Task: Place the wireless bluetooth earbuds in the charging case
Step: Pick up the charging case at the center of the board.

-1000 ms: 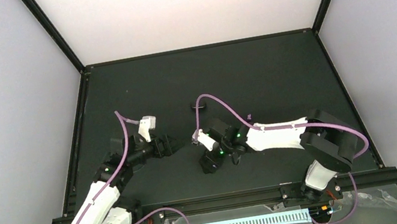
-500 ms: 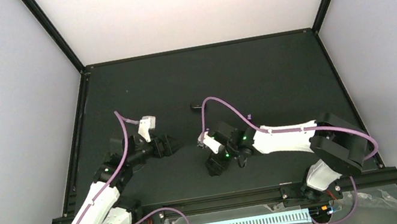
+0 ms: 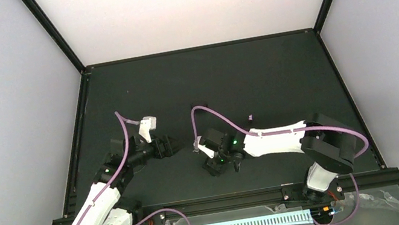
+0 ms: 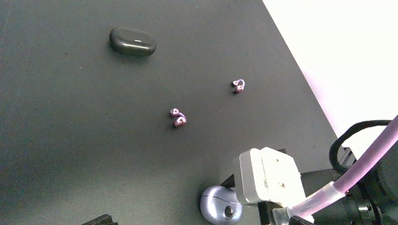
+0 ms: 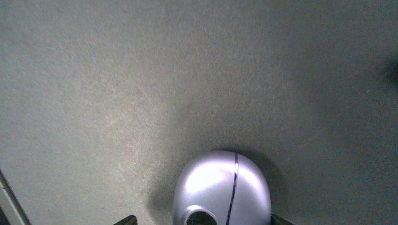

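Note:
A closed lavender charging case (image 5: 220,190) lies on the black table, seam upward. My right gripper (image 5: 203,220) is open and straddles it: the left fingertip (image 5: 126,219) stands apart from the case, the right fingertip (image 5: 281,219) sits close to its side. From the left wrist view the same case (image 4: 220,208) lies under the right wrist's white camera block (image 4: 267,176). Two purple-pink earbuds (image 4: 178,118) (image 4: 239,85) lie loose beyond it. One earbud (image 3: 250,117) shows from above. My left gripper (image 3: 170,148) is open and holds nothing, left of the case.
A closed black oval case (image 4: 133,41) lies farther back on the table. The right arm's purple cable (image 3: 209,111) loops over the mat behind its wrist. A black frame rail (image 3: 223,197) runs along the near edge.
My right gripper's jaws have narrowed around the lavender case and the wrist has shifted slightly. The left gripper has not moved, still open.

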Controlling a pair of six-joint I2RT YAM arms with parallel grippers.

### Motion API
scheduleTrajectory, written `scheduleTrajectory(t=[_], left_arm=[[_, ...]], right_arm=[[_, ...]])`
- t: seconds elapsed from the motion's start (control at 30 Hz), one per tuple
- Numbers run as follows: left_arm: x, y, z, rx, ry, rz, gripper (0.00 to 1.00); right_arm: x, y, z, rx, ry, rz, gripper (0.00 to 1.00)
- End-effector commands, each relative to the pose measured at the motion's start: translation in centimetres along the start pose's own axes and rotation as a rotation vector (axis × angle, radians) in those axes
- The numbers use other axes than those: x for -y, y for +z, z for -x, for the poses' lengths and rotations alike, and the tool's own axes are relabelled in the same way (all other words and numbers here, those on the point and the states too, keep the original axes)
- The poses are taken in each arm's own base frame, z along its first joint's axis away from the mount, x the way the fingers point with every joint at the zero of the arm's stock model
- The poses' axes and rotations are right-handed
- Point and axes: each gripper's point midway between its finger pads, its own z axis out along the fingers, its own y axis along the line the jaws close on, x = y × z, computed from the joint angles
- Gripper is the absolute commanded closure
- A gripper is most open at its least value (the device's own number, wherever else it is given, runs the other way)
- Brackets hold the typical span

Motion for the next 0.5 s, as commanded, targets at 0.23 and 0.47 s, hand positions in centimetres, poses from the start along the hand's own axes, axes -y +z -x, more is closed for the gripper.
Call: scheduleTrajectory(t=[0.23,0.47], left_arm=[[0.4,-0.3,0.5,0.018,0.026,-0.002,0.01],[0.4,-0.3,0.4,0.017,0.021,-0.003,0.01]], right_arm=[[1.0,1.0,-1.7,-0.058,-0.004,-0.074,0.39],[1.0,1.3,-2.0,-0.058,-0.001,-0.066,0.54]])
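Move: The lavender charging case lies almost under the right hand, about 1 cm ahead and 2 cm below, between the open fingers. From that hand, one earbud is roughly 9 cm straight ahead. The other is some 11 cm ahead and 14 cm to the right, and the black case is about 17 cm ahead and 1 cm left. From the left hand, the charging case is about 11 cm to the right, 6 cm back and 15 cm below. The right hand brings its finger pads in against both sides of the lavender charging case, closing from about three-quarters open to half. It first sinks about 1 cm around the case and eases just under 1 cm to the right, towards the case's holed end. Then it nearly stops and keeps closing, fingers pointing steeply down and slightly left. ##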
